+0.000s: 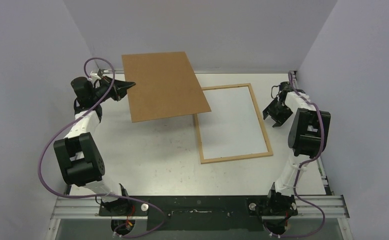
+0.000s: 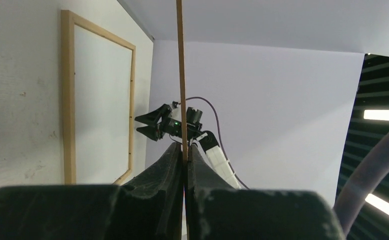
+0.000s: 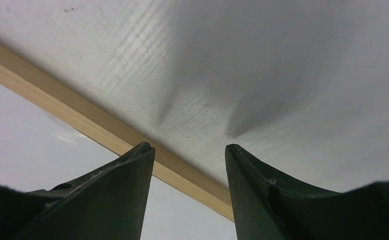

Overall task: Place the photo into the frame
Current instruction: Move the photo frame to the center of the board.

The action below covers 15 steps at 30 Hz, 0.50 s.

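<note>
The frame [image 1: 260, 117], thin light wood strips, lies flat on the table right of centre. Inside it lies the photo [image 1: 232, 125], plain white side up. My left gripper [image 1: 131, 85] is shut on the left edge of a brown hardboard backing panel [image 1: 164, 85], held up above the table with its right corner over the frame's upper left corner. The left wrist view has the panel [image 2: 180, 75] edge-on between the shut fingers [image 2: 172, 165]. My right gripper [image 1: 272, 119] stands open just off the frame's right strip [image 3: 82, 117], nothing between its fingers [image 3: 132, 170].
White table [image 1: 152, 150] with scuffed marks, enclosed by grey walls at the back and both sides. The arm bases sit on a black rail [image 1: 197, 212] at the near edge. A purple cable [image 1: 47, 150] loops off the left arm.
</note>
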{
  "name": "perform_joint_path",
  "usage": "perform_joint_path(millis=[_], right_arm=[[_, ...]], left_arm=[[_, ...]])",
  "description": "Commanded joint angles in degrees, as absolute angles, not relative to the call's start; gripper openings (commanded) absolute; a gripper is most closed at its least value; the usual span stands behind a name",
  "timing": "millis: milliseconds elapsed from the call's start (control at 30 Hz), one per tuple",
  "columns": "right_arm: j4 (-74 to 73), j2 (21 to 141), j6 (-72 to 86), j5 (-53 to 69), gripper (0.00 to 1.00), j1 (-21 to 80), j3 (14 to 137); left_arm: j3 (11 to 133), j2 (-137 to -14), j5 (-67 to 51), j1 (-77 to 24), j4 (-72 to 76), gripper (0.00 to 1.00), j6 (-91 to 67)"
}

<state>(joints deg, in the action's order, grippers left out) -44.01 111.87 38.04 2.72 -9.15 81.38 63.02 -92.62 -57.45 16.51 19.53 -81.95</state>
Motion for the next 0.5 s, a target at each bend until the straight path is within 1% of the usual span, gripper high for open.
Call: perform_joint_path(millis=[0, 233, 367, 467], right_arm=[[-43.6, 114.9, 37.1, 1.0, 0.55, -9.4, 87.1], [-45.8, 119.8, 36.6, 2.8, 0.55, -7.1, 89.4], [-47.8, 119.7, 38.3, 2.7, 0.54, -4.3, 88.7], [-47.6, 117.4, 42.7, 3.0, 0.53, -1.8, 85.4]], left_arm=[[65.2, -90.4, -60.9, 15.2, 22.5, 0.0, -83.8], [66.7, -91.5, -61.7, 11.5, 23.5, 0.0, -83.4], [67.0, -91.9, -61.1, 9.6, 23.1, 0.0, -81.8], [66.6, -91.9, -59.9, 8.5, 22.7, 0.0, -80.8]])
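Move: The photo frame lies flat with its right rail about 4 cm left of the right hand, level with it fore and aft and some 3 cm lower; its middle is about 20 cm to the left. From the left hand, the frame's middle is roughly 41 cm right, 3 cm back and 27 cm below, while the brown panel it already holds has its middle about 12 cm to the right at gripping height. The right hand's left finger bears sideways on the frame's outer right rail and pushes it left: the hand first slips forward about 2.5 cm while sinking 1.5, then moves left 2.5 cm, fingers still half open. Meanwhile the left hand keeps its pinch on the brown panel and sweeps it right about 5.5 cm and slightly back, at constant height, turning some 10 degrees clockwise. ##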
